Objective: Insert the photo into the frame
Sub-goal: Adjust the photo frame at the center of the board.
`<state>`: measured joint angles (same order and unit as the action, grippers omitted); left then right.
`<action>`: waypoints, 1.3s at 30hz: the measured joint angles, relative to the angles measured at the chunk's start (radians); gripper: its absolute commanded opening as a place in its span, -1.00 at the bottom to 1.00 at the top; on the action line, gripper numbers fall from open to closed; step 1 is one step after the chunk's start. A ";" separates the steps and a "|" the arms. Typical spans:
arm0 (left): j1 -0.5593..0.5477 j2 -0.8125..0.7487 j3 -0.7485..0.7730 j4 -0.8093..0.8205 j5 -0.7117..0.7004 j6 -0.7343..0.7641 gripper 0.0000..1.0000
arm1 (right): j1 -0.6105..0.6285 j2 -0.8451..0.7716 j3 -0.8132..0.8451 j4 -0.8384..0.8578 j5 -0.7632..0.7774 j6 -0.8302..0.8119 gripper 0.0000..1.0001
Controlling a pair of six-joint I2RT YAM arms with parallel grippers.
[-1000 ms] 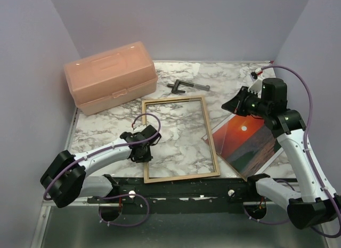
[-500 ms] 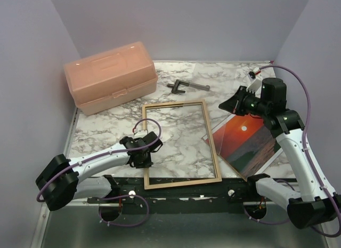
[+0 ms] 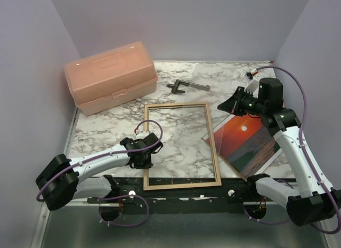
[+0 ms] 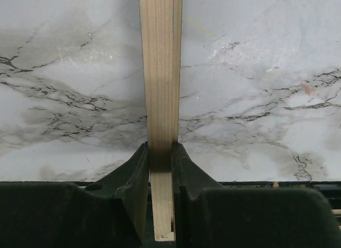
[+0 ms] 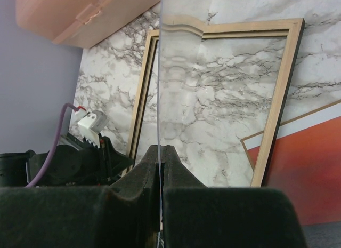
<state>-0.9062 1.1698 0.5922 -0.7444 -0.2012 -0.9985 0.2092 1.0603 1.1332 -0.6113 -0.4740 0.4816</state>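
The frame (image 3: 214, 146), thin tan wood, lies flat on the marble table in the middle. My left gripper (image 3: 143, 158) is shut on its left rail; the left wrist view shows the wooden rail (image 4: 159, 72) pinched between the black fingers of that gripper (image 4: 160, 149). The photo (image 3: 250, 146), a red-orange sunset print, lies face up to the right of the frame. Above it, my right gripper (image 3: 225, 106) is shut on the edge of a clear pane (image 3: 221, 132), held tilted over the photo's left part. In the right wrist view the gripper (image 5: 160, 149) clamps the pane (image 5: 176, 88) edge-on, with the photo (image 5: 314, 173) lower right.
A peach plastic toolbox (image 3: 110, 77) stands at the back left. A small dark metal tool (image 3: 186, 86) lies behind the frame. A black strip (image 3: 181, 193) runs along the table's near edge, and walls close in the left, back and right.
The left gripper has shifted slightly with the frame rail, and the frame has swung a little, its far end moving right. The right gripper with the pane has edged left.
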 measured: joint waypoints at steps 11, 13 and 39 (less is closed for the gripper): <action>-0.019 0.029 0.014 0.022 0.000 0.037 0.01 | -0.002 0.016 -0.028 0.039 -0.022 0.007 -0.99; -0.019 0.031 0.015 0.026 0.006 0.048 0.03 | -0.002 0.021 -0.033 0.041 -0.028 0.007 -0.99; 0.378 -0.278 -0.127 0.217 0.245 0.160 -0.02 | -0.002 0.060 -0.088 0.097 -0.172 0.062 -0.99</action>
<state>-0.5285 0.8921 0.4648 -0.5270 0.0433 -0.8387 0.2077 1.1206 1.0451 -0.5140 -0.6460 0.5438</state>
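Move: The left hand grips the photo frame's left bar about 10 cm from its near corner; the middle of the frame lies some 17 cm to its right and 10 cm ahead, while the toolbox stands 18 cm left and 37 cm ahead. From the right hand, high up with a clear sheet, the frame's middle is 15 cm left, 5 cm back and 25 cm below; the photo lies 16 cm right and 5 cm back, the dark bracket 12 cm left and 22 cm ahead. Still pinching the frame's left bar, the left hand eases it barely 1 cm to the right with a slight clockwise turn, then opens its fingers to about half, lets go and rises about 3 cm, swinging a little right and then back left as it goes some 5 cm forward along the bar, its left side tilting down by about 20 degrees. Meanwhile the right hand keeps its pinch on the clear sheet and sinks about 3 cm, lifting slightly at the end, while drifting a couple of centimetres left towards the frame's middle and tilting a few degrees. ##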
